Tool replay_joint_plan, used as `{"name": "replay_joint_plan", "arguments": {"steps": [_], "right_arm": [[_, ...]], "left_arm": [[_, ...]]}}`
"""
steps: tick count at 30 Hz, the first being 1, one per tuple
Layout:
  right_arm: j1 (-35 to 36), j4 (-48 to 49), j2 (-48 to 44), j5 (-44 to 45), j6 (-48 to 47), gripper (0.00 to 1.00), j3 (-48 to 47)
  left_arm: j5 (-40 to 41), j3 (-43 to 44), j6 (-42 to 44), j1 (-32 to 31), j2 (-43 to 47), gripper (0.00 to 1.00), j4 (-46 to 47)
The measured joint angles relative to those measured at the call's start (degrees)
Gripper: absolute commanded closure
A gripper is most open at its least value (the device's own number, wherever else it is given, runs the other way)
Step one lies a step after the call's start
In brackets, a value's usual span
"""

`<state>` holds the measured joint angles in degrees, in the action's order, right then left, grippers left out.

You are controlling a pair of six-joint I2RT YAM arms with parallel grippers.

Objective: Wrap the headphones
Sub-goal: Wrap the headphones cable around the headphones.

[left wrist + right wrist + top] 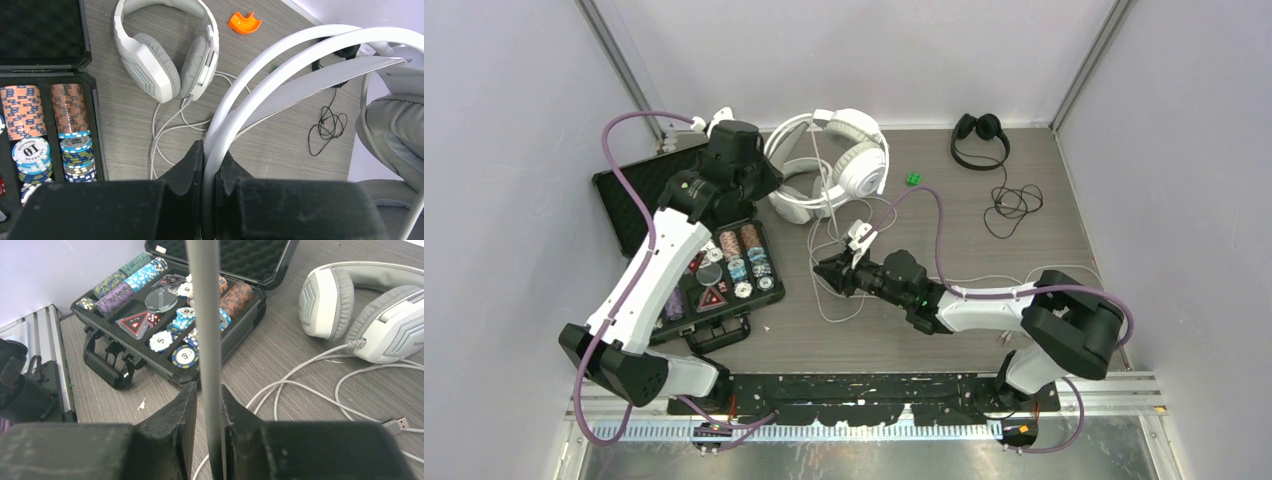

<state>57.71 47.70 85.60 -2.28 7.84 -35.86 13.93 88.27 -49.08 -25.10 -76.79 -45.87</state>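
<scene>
My left gripper (767,180) (210,151) is shut on the thin white headband (280,55) of a large white headset (857,160) and holds it up off the table. A second large white and pale grey headset (162,55) (360,310) lies on the table below it, its white cable looped beside it. My right gripper (826,272) (208,390) is closing on a white cable (205,315), which runs taut up towards the held headset. The small black headset (980,135) lies at the back right, with its black cable (1014,205) loose.
An open black case (629,190) (165,372) of poker chips lies at the left, close to both grippers. A small green piece (913,178) and an orange piece (245,22) lie near the headsets. A USB plug (395,424) lies on the table. Walls enclose three sides.
</scene>
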Motion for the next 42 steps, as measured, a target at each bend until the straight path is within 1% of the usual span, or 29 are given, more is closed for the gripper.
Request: {"name": "replay_joint_plan", "arguments": {"steps": [3, 4, 5, 7, 13, 20, 28, 34, 38, 42], "right_arm": [[0.00, 2.29, 1.53, 0.07, -0.28, 0.95, 1.22], [0.00, 3.08, 2.03, 0.09, -0.39, 0.99, 1.68], [0.00, 3.72, 2.47, 0.13, -0.48, 1.00, 2.05], [-0.02, 5.01, 3.43, 0.15, -0.37, 1.00, 2.75], [0.00, 4.96, 4.09, -0.15, 0.04, 1.00, 3.08], [0.09, 2.84, 4.00, -1.70, -0.04, 1.00, 2.97], [0.96, 0.57, 4.00, -2.97, -0.24, 1.00, 2.58], [1.42, -1.16, 4.00, -2.19, -0.37, 1.00, 1.84], [1.07, -1.31, 3.85, 2.32, 0.39, 1.00, 2.03], [-2.16, 0.63, 2.67, 4.68, 3.04, 0.95, 5.01]], "left_arm": [[-0.17, 0.35, -0.04, 0.00, 0.00, 1.00, -0.07], [-0.24, 0.55, -0.04, 0.00, 0.00, 1.00, -0.07], [-0.24, 0.70, -0.04, 0.00, 0.00, 1.00, -0.07], [-0.22, 0.81, -0.11, 0.00, 0.00, 1.00, 0.02], [0.09, 0.39, -0.68, 0.00, 0.07, 1.00, 2.10], [2.21, -1.14, -1.57, 0.07, 0.15, 1.00, 6.51], [3.56, -1.44, -1.70, 0.11, 0.15, 1.00, 6.93], [3.45, -1.40, -1.64, 0.11, 0.07, 1.00, 6.80], [1.79, 0.09, -0.92, 0.39, -0.26, 1.00, 4.61], [-2.19, 4.00, 1.18, 1.25, -0.68, 1.00, -0.07]]}}
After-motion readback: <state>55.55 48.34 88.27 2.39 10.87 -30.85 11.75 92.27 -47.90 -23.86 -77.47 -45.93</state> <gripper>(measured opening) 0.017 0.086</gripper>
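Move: The headphones cable already runs between the right hand's slightly open fingertips, so the stretch to grip is right at them. The held headphones lie about 18 cm ahead, 2 cm right and 14 cm above; the second white headset is some 16 cm ahead, 5 left and 15 below, and the chip case 21 left, 4 back and as low. From the left hand, the headphones sit 4 cm ahead and 9 right, level; that cable stretch is 13 back, 7 right and 14 below. The right hand pinches the headphones cable while sinking, then keeps hold and draws it down about 5 cm in all and slightly back, away from the raised headphones, before swinging quickly forward and to the right by some 3 cm each way with the fingers still shut. The left hand keeps its grip on the headband and rises a little, easing forward about 2 cm and partly back, to end some 2.5 cm higher. ##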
